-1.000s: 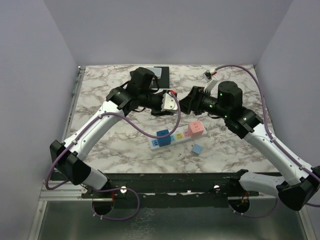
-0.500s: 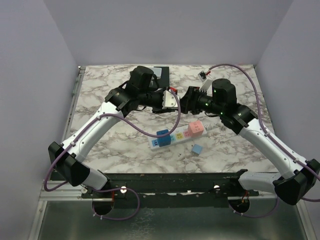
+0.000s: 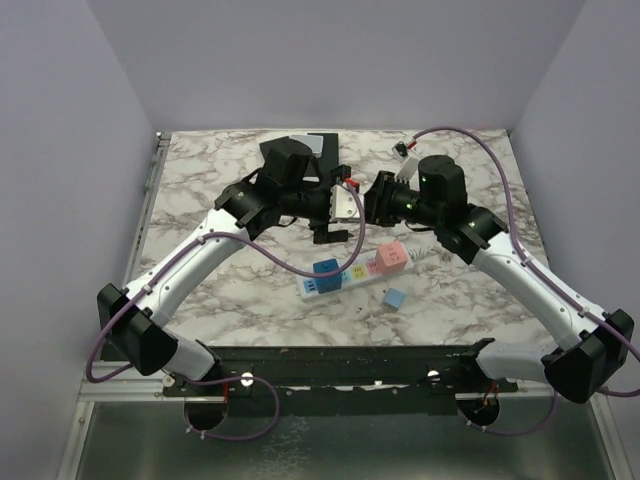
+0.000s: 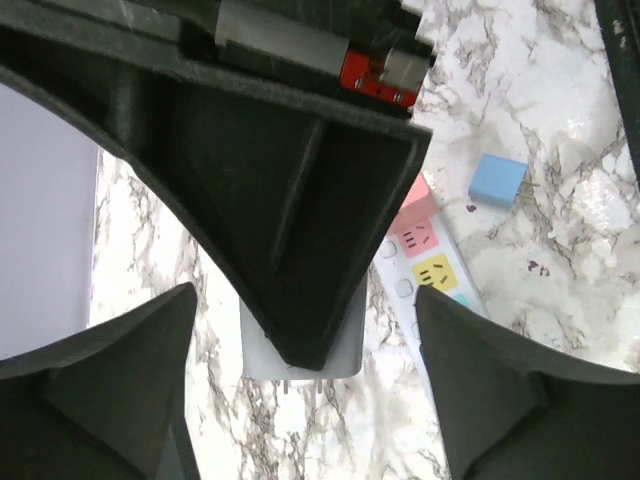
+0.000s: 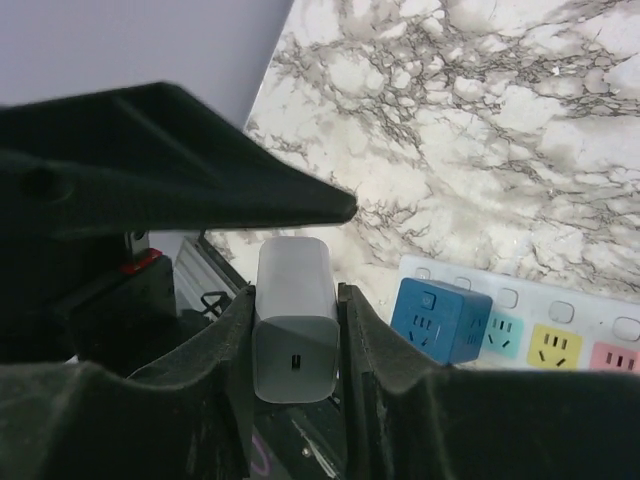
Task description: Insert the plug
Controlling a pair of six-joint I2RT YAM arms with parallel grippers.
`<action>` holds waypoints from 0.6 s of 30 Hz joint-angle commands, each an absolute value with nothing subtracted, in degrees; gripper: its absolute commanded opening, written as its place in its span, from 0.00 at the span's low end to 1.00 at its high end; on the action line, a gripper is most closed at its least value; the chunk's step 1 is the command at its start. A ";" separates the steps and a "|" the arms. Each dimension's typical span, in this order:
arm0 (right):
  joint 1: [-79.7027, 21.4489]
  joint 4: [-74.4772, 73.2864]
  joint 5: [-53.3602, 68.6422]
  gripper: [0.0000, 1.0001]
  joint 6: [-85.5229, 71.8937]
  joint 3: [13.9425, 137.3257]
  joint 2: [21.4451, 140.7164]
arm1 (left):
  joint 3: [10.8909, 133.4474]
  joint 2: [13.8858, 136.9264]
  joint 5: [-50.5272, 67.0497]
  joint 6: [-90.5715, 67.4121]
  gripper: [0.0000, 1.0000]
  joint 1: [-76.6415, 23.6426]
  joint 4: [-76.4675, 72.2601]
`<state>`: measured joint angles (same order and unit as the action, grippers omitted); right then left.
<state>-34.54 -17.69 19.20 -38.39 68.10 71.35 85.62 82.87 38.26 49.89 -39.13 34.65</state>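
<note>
The white plug (image 3: 347, 203) is a boxy charger held in the air between my two grippers, above the table behind the power strip (image 3: 355, 272). My right gripper (image 5: 295, 292) is shut on the plug (image 5: 295, 320), gripping its two sides. In the left wrist view the plug (image 4: 345, 345) shows its prongs pointing down, partly hidden by a right finger. My left gripper (image 4: 305, 288) is open, its fingers standing wide on either side of the plug without touching it. The strip (image 4: 437, 270) lies on the marble to the right, below the plug.
A dark blue cube adapter (image 3: 325, 267) and a pink one (image 3: 392, 257) sit plugged into the strip. A loose light blue cube (image 3: 395, 298) lies in front of it. A black mat (image 3: 320, 150) lies at the table's back, and purple cables arc over both arms.
My right gripper has moved left to the left gripper. The plug, earlier at the left gripper's tip, now sits in the right jaws. The left wrist has turned.
</note>
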 commanded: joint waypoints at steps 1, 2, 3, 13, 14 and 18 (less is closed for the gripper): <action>-34.99 -22.48 20.33 0.01 -29.83 70.90 69.31 | 80.77 79.67 33.09 43.88 0.99 -39.28 32.62; -34.94 -24.95 20.00 0.01 -26.48 71.92 69.14 | 78.77 78.51 32.68 42.17 0.99 -38.89 31.54; -34.88 -27.33 19.40 0.03 -22.32 72.91 69.16 | 76.79 77.19 32.90 40.25 0.99 -38.22 30.05; -34.71 -34.77 24.27 0.14 17.77 73.11 68.34 | 67.07 72.40 35.84 23.44 0.99 -25.51 25.05; -34.64 -35.17 24.93 0.13 20.60 73.42 68.60 | 66.61 72.30 36.08 22.87 0.99 -24.83 25.05; -34.72 -40.70 27.44 0.12 32.71 76.28 71.65 | 62.80 71.71 37.33 21.55 0.99 -24.26 25.09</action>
<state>-34.54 -34.11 22.98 14.15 73.01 69.32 66.61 73.73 34.44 26.15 -24.34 25.91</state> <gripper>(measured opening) 0.333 0.987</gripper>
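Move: Hanging roughly 27 cm above the table, the right hand already has the white plug pinched; the strip's middle sockets lie about 3 cm back and straight below it. Its pink block is about 8 cm to this hand's right and 1 cm back, the small blue plug 9 cm right and 10 cm back. The left hand, at the same spot with its fingers already loosened, has the dark blue block 6 cm left, 5 cm back and some 24 cm below. Letting the right hand take the plug alone, the left hand spreads its fingers fully and withdraws, first down about 5 cm, then mainly left by nearly 10 cm and slightly forward, turning counter-clockwise. The right hand keeps its pinch, drawing about 4 cm right and a little back and down while its wrist rolls some 50 degrees about the fingers' own line, counter-clockwise seen from behind the hand. ##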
